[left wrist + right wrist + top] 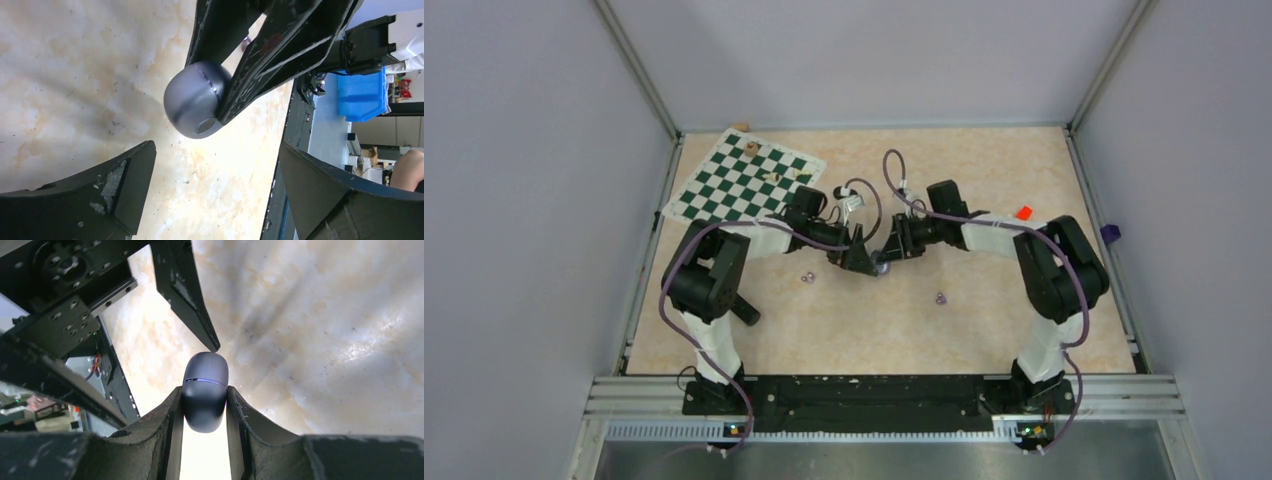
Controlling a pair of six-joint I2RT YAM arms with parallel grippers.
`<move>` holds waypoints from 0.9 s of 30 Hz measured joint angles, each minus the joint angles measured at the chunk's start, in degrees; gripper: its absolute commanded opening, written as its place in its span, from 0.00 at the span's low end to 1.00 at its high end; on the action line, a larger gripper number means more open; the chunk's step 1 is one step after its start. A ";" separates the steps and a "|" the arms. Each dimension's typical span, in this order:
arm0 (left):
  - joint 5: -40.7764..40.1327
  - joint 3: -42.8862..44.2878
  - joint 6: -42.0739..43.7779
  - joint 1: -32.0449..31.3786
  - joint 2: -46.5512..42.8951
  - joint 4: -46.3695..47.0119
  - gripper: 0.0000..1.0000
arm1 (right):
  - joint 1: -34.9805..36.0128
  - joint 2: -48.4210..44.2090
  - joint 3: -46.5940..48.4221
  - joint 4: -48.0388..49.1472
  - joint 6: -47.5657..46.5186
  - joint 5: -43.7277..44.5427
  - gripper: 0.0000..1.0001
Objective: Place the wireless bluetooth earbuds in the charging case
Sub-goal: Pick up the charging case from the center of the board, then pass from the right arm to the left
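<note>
The charging case (pixel 205 370) is a dark grey oval with its lid seam closed. My right gripper (pixel 204 390) is shut on it, one finger pressed against each side, at the table's middle (pixel 881 266). In the left wrist view the case (pixel 192 105) shows clamped between the right arm's black fingers (pixel 260 65). My left gripper (pixel 215 150) stands open just short of the case, nothing between its fingers; one of its fingers (pixel 192 305) ends right at the top of the case. Two pale purple earbuds lie loose on the table, one (pixel 806 277) to the left, one (pixel 940 297) to the right.
A green-and-white chess mat (pixel 744 178) with a few pieces lies at the back left. A small red object (pixel 1024 212) sits at the back right, and a purple item (pixel 1110 233) on the right rail. Both arms' cables loop above the grippers.
</note>
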 measured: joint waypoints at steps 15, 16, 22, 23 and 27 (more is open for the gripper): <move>7.43 14.21 36.59 -0.50 -9.90 -36.20 0.99 | -3.08 -15.78 6.43 -13.46 -18.64 -6.93 0.27; 6.99 15.56 39.06 -0.81 -10.21 -38.75 0.99 | -3.08 -15.98 7.72 -15.30 -20.26 -8.31 0.28; 3.28 24.33 49.20 -2.01 -10.45 -51.15 0.99 | -2.97 -17.88 12.94 -21.84 -27.76 -11.67 0.29; 3.15 25.38 49.81 -2.12 -10.45 -52.06 0.99 | -2.91 -18.64 13.33 -22.23 -28.81 -12.04 0.29; 3.17 25.57 50.18 -2.67 -10.51 -52.13 0.99 | -1.97 -20.92 12.48 -22.21 -31.19 -12.72 0.30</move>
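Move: The charging case sits already clamped in the right fingers, its middle within about 1 cm to the left of that hand point, just clear of the table. From the open left hand the case lies some 4 cm right, 2 cm ahead and 1 cm lower. One purple earbud pair lies about 11 cm right, 7 back and 5 below the right hand; the other about 13 cm left, 4 back and 5 below the left hand. From the left hand, the black case is about 13 cm ahead, 5 left and 5 below. The charging case goes up fast, some 17 cm, in the right hand's unchanged grip, drifting back slightly late on while that hand rolls far side up by about 35 degrees and its fingertips swing towards the bases. The left hand climbs alongside, a little less high and slightly back, rolling the same way, its fingers wide open and not closing on the case. ##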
